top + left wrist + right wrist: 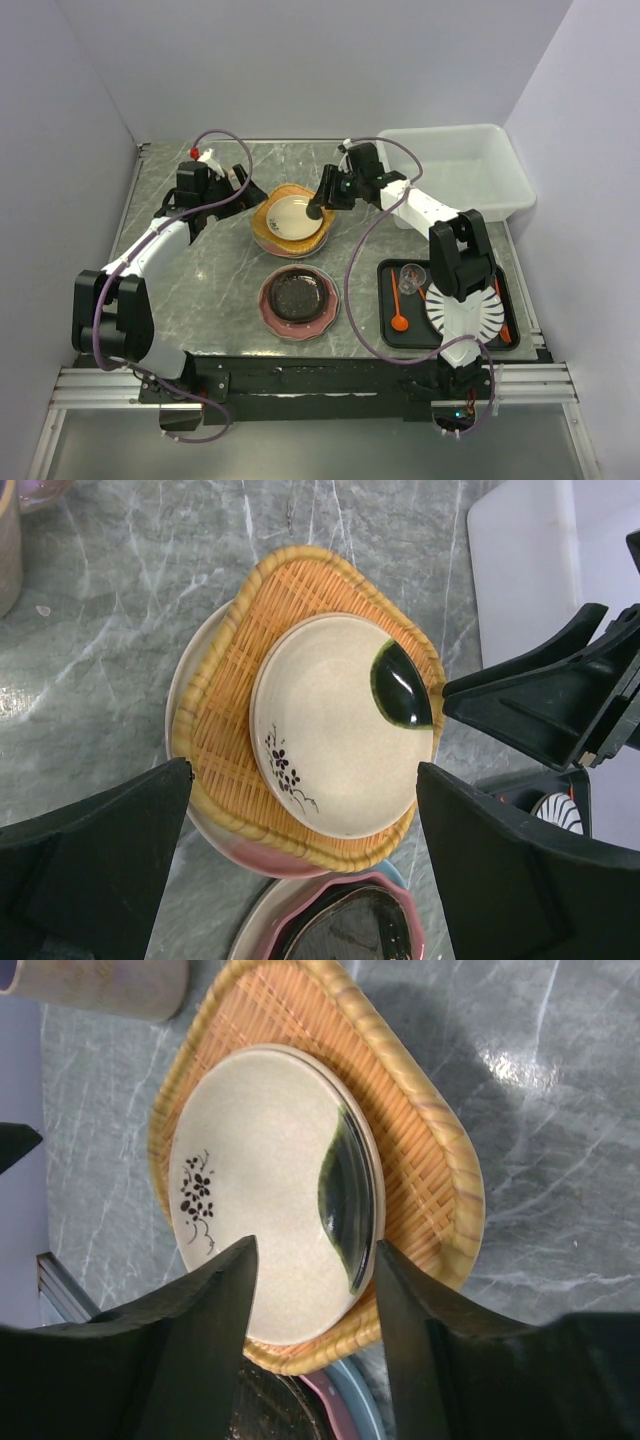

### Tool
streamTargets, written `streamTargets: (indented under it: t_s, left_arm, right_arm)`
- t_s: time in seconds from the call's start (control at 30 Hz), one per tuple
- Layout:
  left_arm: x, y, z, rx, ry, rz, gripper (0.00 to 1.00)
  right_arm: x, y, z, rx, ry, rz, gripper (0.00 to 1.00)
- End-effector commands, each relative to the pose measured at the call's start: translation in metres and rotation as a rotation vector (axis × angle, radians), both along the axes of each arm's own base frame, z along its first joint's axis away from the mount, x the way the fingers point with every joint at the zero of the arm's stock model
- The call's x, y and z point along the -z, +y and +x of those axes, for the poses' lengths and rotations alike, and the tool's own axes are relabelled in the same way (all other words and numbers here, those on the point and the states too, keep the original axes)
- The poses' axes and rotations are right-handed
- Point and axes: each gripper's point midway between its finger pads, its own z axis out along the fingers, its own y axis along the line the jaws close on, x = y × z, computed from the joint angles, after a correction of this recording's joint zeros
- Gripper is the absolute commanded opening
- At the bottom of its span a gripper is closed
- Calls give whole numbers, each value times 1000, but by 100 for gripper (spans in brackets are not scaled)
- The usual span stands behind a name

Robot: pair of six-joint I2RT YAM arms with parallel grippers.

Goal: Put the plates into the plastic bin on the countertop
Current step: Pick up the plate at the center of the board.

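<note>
A small cream plate [291, 220] with a dark green patch lies on an orange woven-look square plate [262, 213], which tops a stack on the countertop [190, 290]. My right gripper [315, 1248] is open astride the cream plate's [260, 1190] near rim, one finger over its face and the other outside it. My left gripper [302, 772] is wide open above the stack's left side, holding nothing. A second stack, with a black speckled plate [298, 296] in a pink one, sits nearer the arms. The plastic bin [500, 165] stands at the far right.
At the near right, a black tray [388, 330] holds a striped white plate [465, 310], an orange spoon [400, 310] and a glass [410, 275]. A pale cup [110, 985] stands beyond the orange plate. Walls close in on the left, back and right.
</note>
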Motion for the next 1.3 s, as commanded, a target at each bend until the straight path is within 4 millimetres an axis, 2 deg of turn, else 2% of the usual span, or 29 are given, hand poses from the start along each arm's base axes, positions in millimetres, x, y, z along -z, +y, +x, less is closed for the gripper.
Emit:
streamTargets:
  t_s: [0.0,0.7,0.8,1.03,1.27]
  left_arm:
    - [-36,1,7,-1,-101,7,99]
    - [-33,-1,7,5,-92,-1,99]
    - [-32,-1,7,8,-91,-4,99]
    - [-30,-2,7,13,-86,-6,99]
    - [-28,-3,7,16,-81,-8,99]
  right_arm:
    - [-11,5,12,-8,-45,0,56]
    - [28,7,13,-21,32,-40,51]
    - [28,5,14,-16,30,-48,49]
    - [30,1,15,0,34,-68,33]
    - [18,-2,16,8,7,-84,31]
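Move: The cream plate with the dark patch lies to the right hand's left and back, its middle about 6 cm left, 4 cm back and 5 cm below. It sits in the wicker basket, centred some 6 cm left, 5 cm back and 6 cm below. The black dish is about 24 cm back and 5 cm left, the mug roughly 23 cm left and 1 cm ahead. From the left hand the plate is some 9 cm right, 6 cm back and 10 cm below. The right hand sinks nearly 4 cm onto the cream plate's forward right rim, creeping only about 1 cm forward, its fingers still slanting down to the forward left and the wrist barely tilting. While it goes down, the half-open fingers narrow to about a third of their range, mostly near the bottom, with one fingertip inside the rim over the dark patch and the other just outside it, coming to a pinch on the rim. ##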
